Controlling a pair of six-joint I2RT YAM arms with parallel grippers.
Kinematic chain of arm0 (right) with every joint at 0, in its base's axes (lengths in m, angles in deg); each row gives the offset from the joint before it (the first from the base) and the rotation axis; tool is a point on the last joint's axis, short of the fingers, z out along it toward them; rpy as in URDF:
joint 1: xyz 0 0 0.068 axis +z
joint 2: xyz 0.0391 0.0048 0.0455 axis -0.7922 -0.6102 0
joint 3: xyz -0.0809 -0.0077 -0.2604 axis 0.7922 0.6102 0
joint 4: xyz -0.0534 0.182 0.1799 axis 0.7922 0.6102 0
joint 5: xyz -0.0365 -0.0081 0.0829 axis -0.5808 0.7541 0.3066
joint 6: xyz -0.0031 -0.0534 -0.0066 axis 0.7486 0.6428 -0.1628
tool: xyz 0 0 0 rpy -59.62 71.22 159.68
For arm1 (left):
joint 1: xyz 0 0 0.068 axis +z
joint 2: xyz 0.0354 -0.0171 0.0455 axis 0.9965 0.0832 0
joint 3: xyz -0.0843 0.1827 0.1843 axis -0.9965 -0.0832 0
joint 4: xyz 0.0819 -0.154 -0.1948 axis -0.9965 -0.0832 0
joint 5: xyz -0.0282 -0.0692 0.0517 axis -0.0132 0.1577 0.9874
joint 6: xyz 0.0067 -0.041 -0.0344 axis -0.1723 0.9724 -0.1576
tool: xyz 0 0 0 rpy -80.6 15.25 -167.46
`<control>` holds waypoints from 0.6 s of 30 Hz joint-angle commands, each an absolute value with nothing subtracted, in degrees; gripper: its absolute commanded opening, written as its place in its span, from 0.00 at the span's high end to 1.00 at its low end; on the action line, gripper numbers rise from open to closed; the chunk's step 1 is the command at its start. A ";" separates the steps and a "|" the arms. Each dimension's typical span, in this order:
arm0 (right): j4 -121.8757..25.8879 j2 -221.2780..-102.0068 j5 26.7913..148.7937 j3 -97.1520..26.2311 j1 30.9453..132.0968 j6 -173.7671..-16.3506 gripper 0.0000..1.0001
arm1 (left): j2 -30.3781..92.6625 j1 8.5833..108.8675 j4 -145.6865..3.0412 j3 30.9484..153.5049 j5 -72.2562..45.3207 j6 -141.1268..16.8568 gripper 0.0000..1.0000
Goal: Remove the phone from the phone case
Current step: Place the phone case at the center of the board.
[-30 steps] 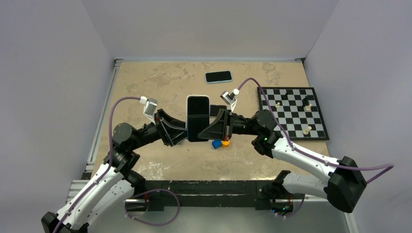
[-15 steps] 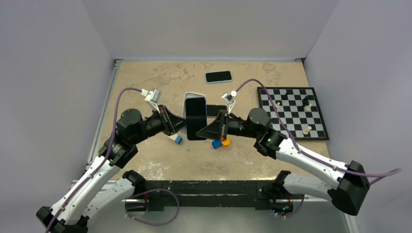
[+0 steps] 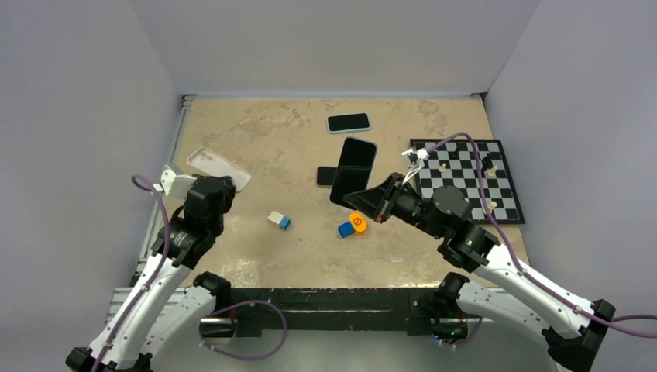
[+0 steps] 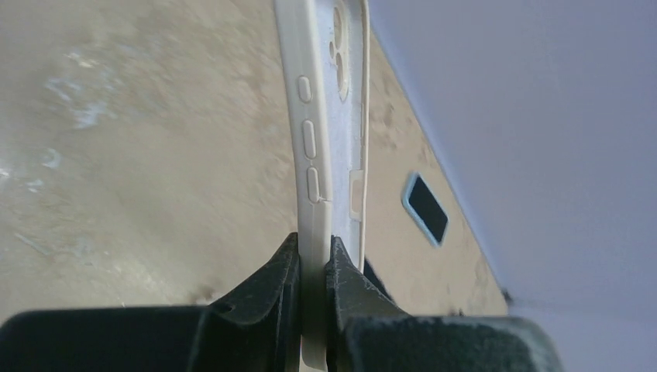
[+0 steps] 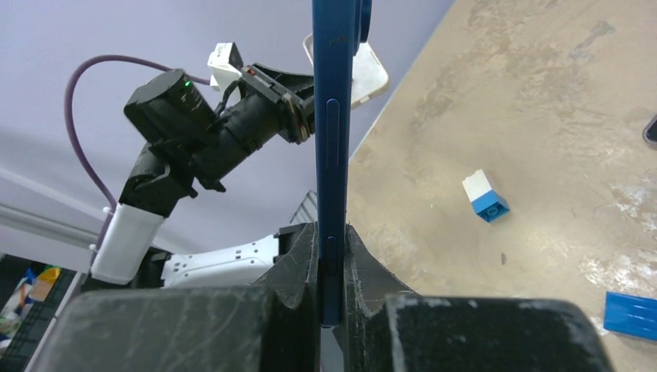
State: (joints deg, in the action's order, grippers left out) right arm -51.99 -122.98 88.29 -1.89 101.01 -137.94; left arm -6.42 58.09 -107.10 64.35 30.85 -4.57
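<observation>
The empty white phone case [image 3: 218, 168] hangs over the table's left side, and my left gripper [image 3: 209, 184] is shut on its edge. In the left wrist view the case [image 4: 325, 116] runs up from the closed jaws of the left gripper [image 4: 314, 263], its button bumps and camera hole showing. The phone [image 3: 354, 170], blue with a dark screen, is bare and held tilted above the table's middle. My right gripper [image 3: 373, 203] is shut on its lower edge. The right wrist view shows the phone [image 5: 335, 116] edge-on between the jaws of the right gripper [image 5: 331, 256].
A second phone in a light blue case [image 3: 348, 122] lies at the back. A small dark flat object [image 3: 325, 176] lies under the held phone. A white-and-blue block [image 3: 280, 221], a blue block [image 3: 345, 229] and an orange disc [image 3: 358, 222] lie mid-table. A chessboard [image 3: 465, 180] sits right.
The arms pulled apart. The white case went left with the left gripper, which closed on it; the phone came out of it and moved right and back with the right gripper.
</observation>
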 commanded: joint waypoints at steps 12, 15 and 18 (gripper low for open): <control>-50.13 -119.97 90.20 -2.65 101.00 -131.78 1.00 | 13.72 89.15 -59.21 37.87 14.59 8.91 1.00; -48.72 -119.30 91.16 -3.50 101.00 -129.57 1.00 | 19.63 90.79 -50.57 35.13 15.90 7.02 1.00; -46.58 -118.48 90.49 -4.08 100.99 -128.07 1.00 | 24.69 92.12 -41.97 32.33 16.53 8.43 1.00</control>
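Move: My left hand still holds the white case. It is taken to bare tabletop about 4 cm ahead, 11 cm left and 22 cm below. From this hand the white-blue block lies 7 cm right and 1 cm back. The grey phone is 26 cm right and 12 cm ahead, and the blue block 28 cm right and 4 cm back, all on the table. From my right hand that bare spot is some 39 cm left, 10 cm ahead and 29 cm down. I sweep my left hand left about 10 cm, swinging it roughly 25 degrees counter-clockwise, then let that die out and lower it about 20 cm in all towards the bare left side of the table, slowing at the end. My fingers keep their pinch on the case's edge. My right hand keeps the freed phone up in the air and sinks about 3 cm. ##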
